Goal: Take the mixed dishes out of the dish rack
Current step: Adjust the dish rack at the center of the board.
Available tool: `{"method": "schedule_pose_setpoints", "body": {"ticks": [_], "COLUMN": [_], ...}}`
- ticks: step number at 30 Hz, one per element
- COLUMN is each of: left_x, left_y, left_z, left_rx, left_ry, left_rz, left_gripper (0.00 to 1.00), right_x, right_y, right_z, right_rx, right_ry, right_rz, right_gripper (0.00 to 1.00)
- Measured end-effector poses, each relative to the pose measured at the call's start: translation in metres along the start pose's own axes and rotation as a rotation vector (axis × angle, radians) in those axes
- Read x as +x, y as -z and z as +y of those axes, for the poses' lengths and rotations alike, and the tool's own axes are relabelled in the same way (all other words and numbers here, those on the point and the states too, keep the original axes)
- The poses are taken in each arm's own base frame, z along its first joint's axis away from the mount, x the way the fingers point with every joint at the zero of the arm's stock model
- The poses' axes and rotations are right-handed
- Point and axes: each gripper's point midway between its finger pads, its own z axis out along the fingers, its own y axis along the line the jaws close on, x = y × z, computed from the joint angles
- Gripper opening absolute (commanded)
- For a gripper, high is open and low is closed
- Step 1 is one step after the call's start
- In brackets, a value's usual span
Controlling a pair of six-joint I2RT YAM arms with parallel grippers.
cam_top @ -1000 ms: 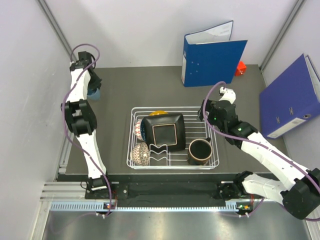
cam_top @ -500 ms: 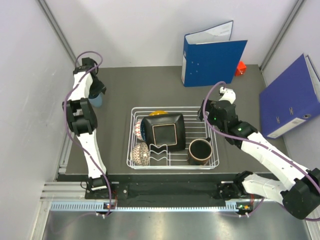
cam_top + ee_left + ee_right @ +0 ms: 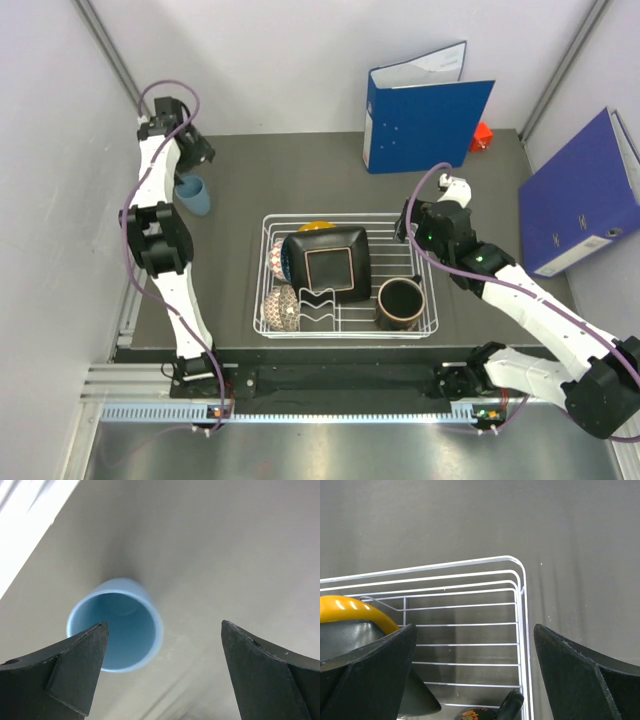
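The light blue cup (image 3: 195, 195) (image 3: 117, 625) stands upright on the table at the far left, clear of the fingers. My left gripper (image 3: 190, 150) (image 3: 163, 625) hangs open above it, holding nothing. The white wire dish rack (image 3: 425, 290) (image 3: 520, 580) holds the black square plate (image 3: 330, 265), the yellow dish (image 3: 315, 227) (image 3: 350, 607), the dark brown mug (image 3: 400, 303) and the speckled bowl (image 3: 280, 308). My right gripper (image 3: 408, 225) (image 3: 475, 627) is open over the rack's far right corner, with the mug's handle (image 3: 507, 705) just below it.
One blue ring binder (image 3: 425, 110) stands at the back and another (image 3: 585, 195) leans at the right. A small red block (image 3: 482, 137) lies between them. The left wall runs close beside the left arm.
The left gripper opened, let go of the light blue cup and rose back toward the far wall. The cup stays on the table. The right arm has not moved.
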Motion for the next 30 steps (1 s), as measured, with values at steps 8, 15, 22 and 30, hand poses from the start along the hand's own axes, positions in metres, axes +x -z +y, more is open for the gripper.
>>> {"method": "schedule_pose_setpoints", "body": {"ticks": [8, 15, 22, 30], "left_x": [-0.023, 0.024, 0.158, 0.208], "left_y": [0.051, 0.135, 0.243, 0.287], "left_z": [-0.032, -0.097, -0.128, -0.069], "left_rx": [0.080, 0.141, 0.449, 0.435], "left_ry": [-0.015, -0.190, -0.401, -0.484], "left_rz": [-0.119, -0.275, -0.354, -0.421], "left_gripper": [0.99, 0.99, 0.99, 0.99], "right_x": [0.005, -0.007, -0.015, -0.034], "right_y": [0.000, 0.011, 0.015, 0.043], "right_z": [-0.002, -0.002, -0.015, -0.006], "right_rx": [0.000, -0.020, 0.044, -0.059], "right_ry": [0.001, -0.001, 0.003, -0.025], "right_rz": [0.005, -0.042, -0.078, -0.161], "right_gripper": [1.00, 1.00, 1.00, 1.00]}}
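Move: From the left hand the dish rack's middle lies about 22 cm back and 35 cm to the right, some 7 cm lower. The blue cup stands free just under this hand, 3 cm back, 1 cm left and 8 cm below; in the rack, the yellow bowl is about 10 cm back and 29 cm right, the black dish 20 cm back and 31 cm right. From the right hand the rack's middle is roughly 5 cm back, 12 cm left and 12 cm below. The left hand, fingers already wide open, first climbs clear of the blue cup, then swings fast to the right and back towards the dish rack, going about 25 cm right, 22 cm back and 14 cm up in all, while the wrist tips up from its steep downward point and turns some 30 degrees clockwise. The right hand, late and slowly, rises about 5 cm off its place above the rack's far right corner with a little drift back and right, fingers tipping up some 10 degrees and staying open, and neither hand touches the rack. ##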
